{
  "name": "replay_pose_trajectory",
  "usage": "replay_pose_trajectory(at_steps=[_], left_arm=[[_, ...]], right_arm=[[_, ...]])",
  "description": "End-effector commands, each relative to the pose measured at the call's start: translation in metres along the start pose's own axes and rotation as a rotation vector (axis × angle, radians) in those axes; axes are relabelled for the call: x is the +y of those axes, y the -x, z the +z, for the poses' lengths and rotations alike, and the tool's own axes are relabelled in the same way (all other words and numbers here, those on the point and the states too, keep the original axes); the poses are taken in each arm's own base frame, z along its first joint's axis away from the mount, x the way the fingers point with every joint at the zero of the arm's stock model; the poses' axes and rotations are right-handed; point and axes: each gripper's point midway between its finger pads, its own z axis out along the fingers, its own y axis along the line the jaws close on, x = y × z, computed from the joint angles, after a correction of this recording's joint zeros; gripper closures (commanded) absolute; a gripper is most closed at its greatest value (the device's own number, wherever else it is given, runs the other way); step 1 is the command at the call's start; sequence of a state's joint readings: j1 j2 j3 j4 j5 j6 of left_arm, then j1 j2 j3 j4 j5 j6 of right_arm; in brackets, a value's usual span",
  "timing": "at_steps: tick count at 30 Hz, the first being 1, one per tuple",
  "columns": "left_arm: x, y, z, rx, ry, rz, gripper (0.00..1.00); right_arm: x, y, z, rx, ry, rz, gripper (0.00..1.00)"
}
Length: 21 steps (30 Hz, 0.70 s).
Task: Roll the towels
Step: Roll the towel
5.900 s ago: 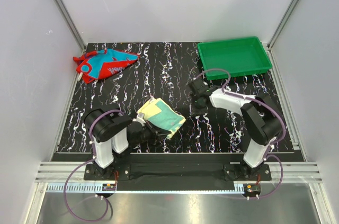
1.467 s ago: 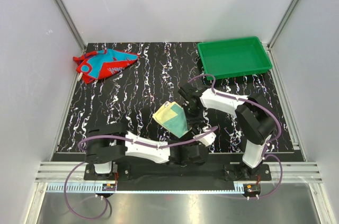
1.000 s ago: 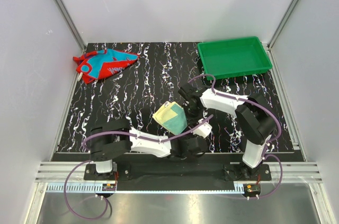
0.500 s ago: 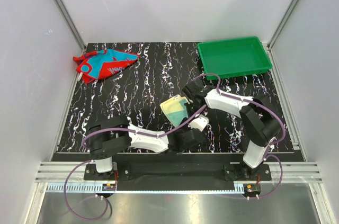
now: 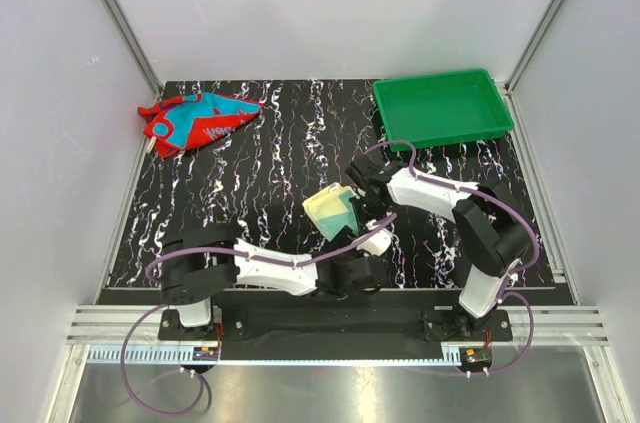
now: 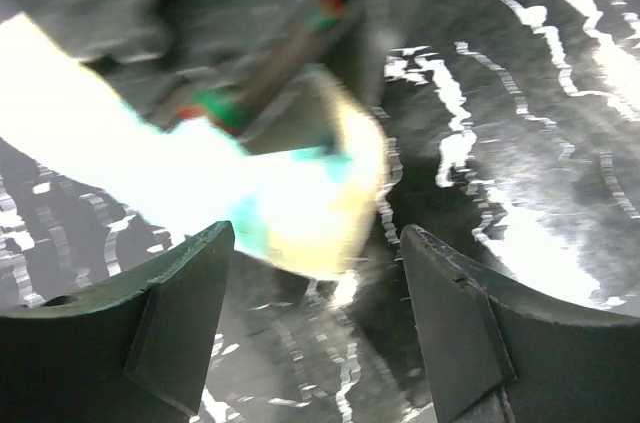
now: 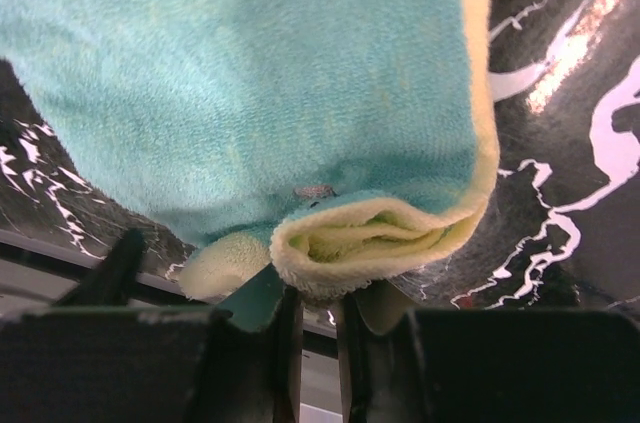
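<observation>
The pale yellow towel (image 5: pixel 333 211) with its teal patch is folded small near the middle front of the mat. My right gripper (image 5: pixel 356 193) is shut on its folded edge; in the right wrist view the fingers (image 7: pixel 285 318) pinch the yellow fold (image 7: pixel 380 238) below the teal face (image 7: pixel 250 73). My left gripper (image 5: pixel 364 233) is open and empty just right of the towel, and its arm lies along the front edge. In the left wrist view the open jaws (image 6: pixel 318 243) frame a blurred bright towel (image 6: pixel 300 203). The red towel (image 5: pixel 198 120) with teal patterns lies crumpled at the back left.
A green plastic tray (image 5: pixel 443 108) stands at the back right corner of the black marbled mat (image 5: pixel 290 143). White walls close in on both sides and the back. The two arms crowd together at the mat's front middle.
My right gripper has carried the yellow towel a little right and back. My left arm has swung right along the front edge and brought its open gripper up beside the towel.
</observation>
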State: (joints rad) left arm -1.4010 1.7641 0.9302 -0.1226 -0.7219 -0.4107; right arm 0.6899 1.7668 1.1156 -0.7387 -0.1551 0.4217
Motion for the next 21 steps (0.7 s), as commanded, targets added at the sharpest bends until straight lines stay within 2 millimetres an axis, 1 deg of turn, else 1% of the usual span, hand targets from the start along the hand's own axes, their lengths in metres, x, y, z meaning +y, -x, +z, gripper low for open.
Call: replay_pose_trajectory(at_steps=[1, 3, 5, 7, 9, 13, 14, 15, 16, 17, 19, 21], left_arm=[[0.024, 0.014, -0.009, -0.048, 0.089, 0.027, 0.26], [0.023, 0.01, -0.004, -0.037, 0.086, 0.039, 0.26], [0.016, 0.005, 0.001, -0.021, 0.061, 0.065, 0.27], [0.01, 0.006, 0.001, -0.022, 0.041, 0.073, 0.3], [0.004, 0.01, -0.001, -0.046, 0.012, 0.065, 0.29], [-0.004, 0.003, 0.0, -0.03, -0.039, 0.079, 0.39], [-0.007, -0.003, 0.004, -0.014, -0.045, 0.092, 0.44], [-0.014, -0.009, 0.007, 0.007, -0.076, 0.107, 0.46], [-0.017, -0.012, 0.008, 0.017, -0.084, 0.115, 0.49], [-0.019, -0.013, 0.01, 0.024, -0.088, 0.117, 0.61], [-0.024, -0.015, 0.012, 0.043, -0.109, 0.126, 0.75], [-0.023, -0.014, 0.014, 0.045, -0.125, 0.104, 0.94]], right_arm=[[-0.007, -0.009, -0.006, 0.036, -0.009, -0.008, 0.92], [-0.008, -0.009, -0.006, 0.036, -0.009, -0.007, 0.92], [-0.009, -0.01, -0.006, 0.039, -0.011, -0.008, 0.93], [-0.009, -0.01, -0.006, 0.038, -0.009, -0.006, 0.93], [-0.009, -0.01, -0.006, 0.04, -0.009, -0.008, 0.93], [-0.009, -0.01, -0.005, 0.042, -0.011, -0.006, 0.93], [-0.01, -0.01, -0.005, 0.042, -0.011, -0.003, 0.93], [-0.01, -0.009, -0.006, 0.039, -0.012, -0.001, 0.93], [-0.011, -0.009, -0.006, 0.04, -0.012, -0.003, 0.93], [-0.011, -0.009, -0.006, 0.039, -0.012, 0.0, 0.93], [-0.012, -0.008, -0.008, 0.036, -0.012, 0.003, 0.93], [-0.013, -0.01, -0.009, 0.04, -0.012, 0.008, 0.93]])
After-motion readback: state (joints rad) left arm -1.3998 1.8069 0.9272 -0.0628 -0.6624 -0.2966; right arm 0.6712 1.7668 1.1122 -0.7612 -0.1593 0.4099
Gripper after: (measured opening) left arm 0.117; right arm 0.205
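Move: The near end of the towel's rolled edge lies about 1 cm ahead of the left hand's open fingers, 1 cm to their right and 2 cm below. The right gripper pinches the same roll some 3 cm ahead and 3 cm right of the left hand; the towel's flat part spreads about 6 cm ahead, 4 cm left and 3 cm below. From the right hand that near end is roughly 2 cm back, 2 cm left and 1 cm below. The left hand, fingers still wide open, first eases up, forward and to the left by under 1 cm beside the gripped roll, then turns back, sinking about 2 cm and going some 1.5 cm right with a slight clockwise turn while its fingers close and pinch the roll's near end just short of the right fingertips. The right hand keeps its pinch on the roll and all but stays in place, drifting barely 1 cm to the right. ##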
